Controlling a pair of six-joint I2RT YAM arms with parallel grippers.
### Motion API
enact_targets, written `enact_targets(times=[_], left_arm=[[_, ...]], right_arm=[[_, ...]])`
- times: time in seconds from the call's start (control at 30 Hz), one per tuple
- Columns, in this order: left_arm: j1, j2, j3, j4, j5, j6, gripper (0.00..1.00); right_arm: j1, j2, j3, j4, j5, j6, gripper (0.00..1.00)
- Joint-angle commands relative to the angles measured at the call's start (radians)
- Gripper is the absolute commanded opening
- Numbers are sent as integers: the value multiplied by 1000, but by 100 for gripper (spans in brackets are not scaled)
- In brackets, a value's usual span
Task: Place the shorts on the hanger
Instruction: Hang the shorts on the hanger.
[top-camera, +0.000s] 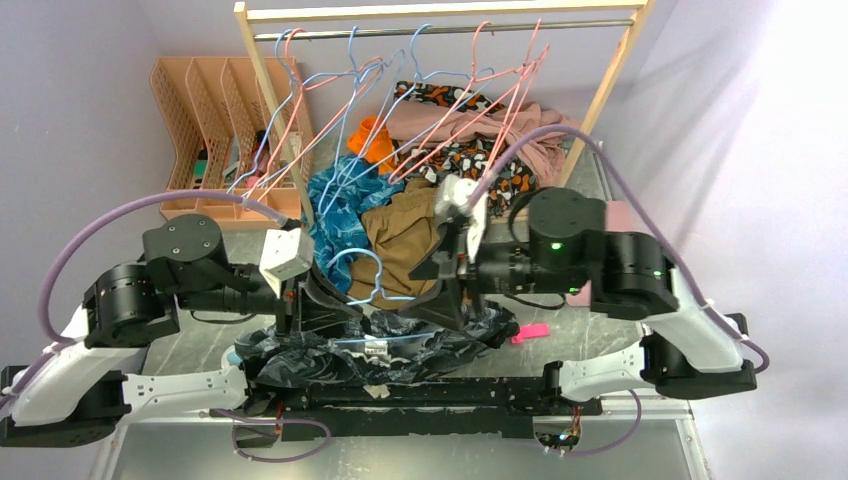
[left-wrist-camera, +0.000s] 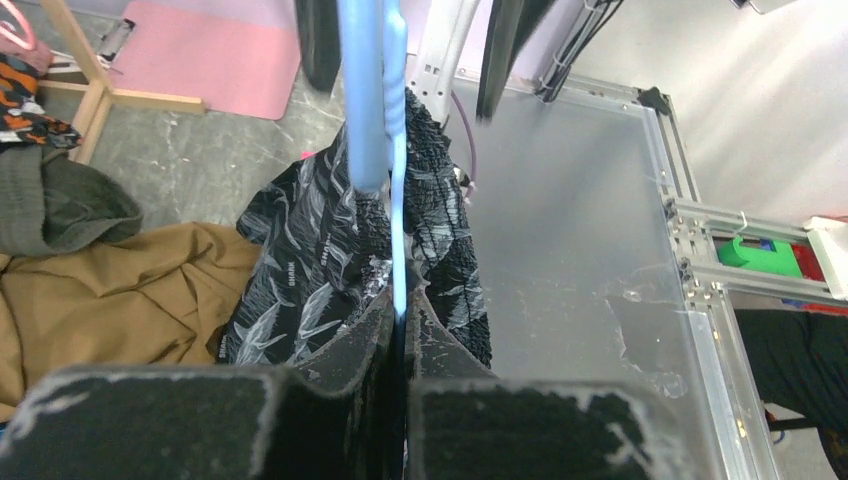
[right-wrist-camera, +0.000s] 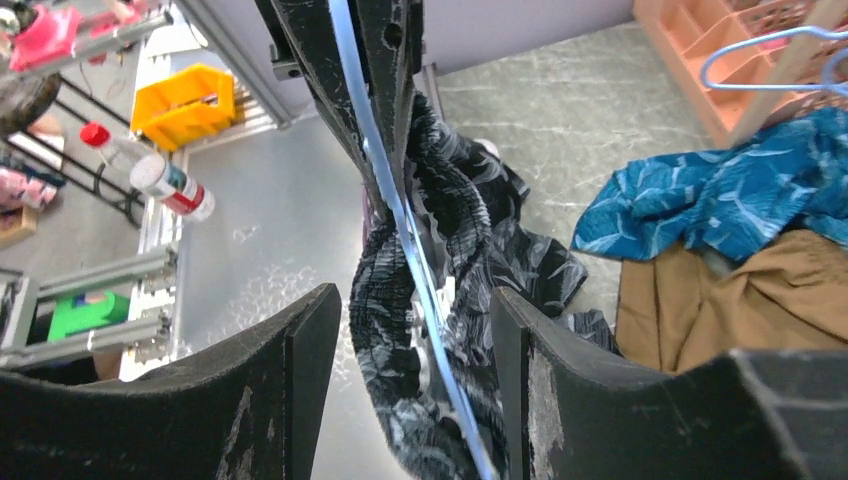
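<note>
The dark leaf-print shorts (top-camera: 330, 352) hang in the air between the two arms, with the bottom wire of the light-blue hanger (top-camera: 372, 282) inside their waistband. My left gripper (top-camera: 298, 302) is shut on the hanger's upper arm, near the hook: in the left wrist view the blue hanger (left-wrist-camera: 398, 210) runs straight out of the closed left gripper (left-wrist-camera: 405, 312), with the shorts (left-wrist-camera: 300, 265) hanging beyond. My right gripper (right-wrist-camera: 412, 295) stands open. The hanger's upper wire (right-wrist-camera: 392, 190) passes between its fingers without being squeezed.
Behind stands a wooden rack (top-camera: 262, 90) with several pink and blue hangers. A teal garment (top-camera: 335, 205) and a brown garment (top-camera: 405, 235) lie just past the shorts. A peach file organiser (top-camera: 205, 120) sits back left, a small pink object (top-camera: 530, 332) near the right arm.
</note>
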Motion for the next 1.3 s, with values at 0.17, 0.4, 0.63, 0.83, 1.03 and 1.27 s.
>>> enact_targets(times=[0.17,0.4,0.63,0.83,1.03,1.27], left_arm=[[4,44,50,38,68,38,7],[4,64,70,43,70,48,7],[3,43,147,25,28,31,93],[4,-24,364,79,-11,36,99],[4,-64,477,107,-80,56,99],[4,-90,475,84,-127,54,99]], right_arm=[[0,14,-119,169,-135,-55,54],[0,15,-167,202,-121,-43,18],[0,13,-28,100,-90,-67,0],[0,65,321,13,-195,-74,0],[0,97,487,48,-257,-77,0],[0,95,407,-69,-18,-123,0]])
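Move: The right hand, fingers open, has the hanger's neck about 5 cm to its left and 3 cm below, nearly level fore and aft. For the left hand, already pinching the hanger just beside the neck, that neck is some 5 cm to its right and 2 cm ahead. The patterned shorts hang roughly 8 cm left of the right hand, 4 cm back and 17 cm below it; the brown cloth lies about 28 cm ahead of that hand, 6 cm left and 40 cm down. The right hand goes about 4 cm left and 3 cm down to the hanger's neck and shuts its fingers on it while the left hand keeps its pinch, then carries the hanger up some 17 cm and 9 cm to the right, fingers tipping up about 20 degrees. Once the right has closed, the left hand opens wide, lets go of the hanger and backs off up and to the left, with some drift back, its fingers tilting upward. ##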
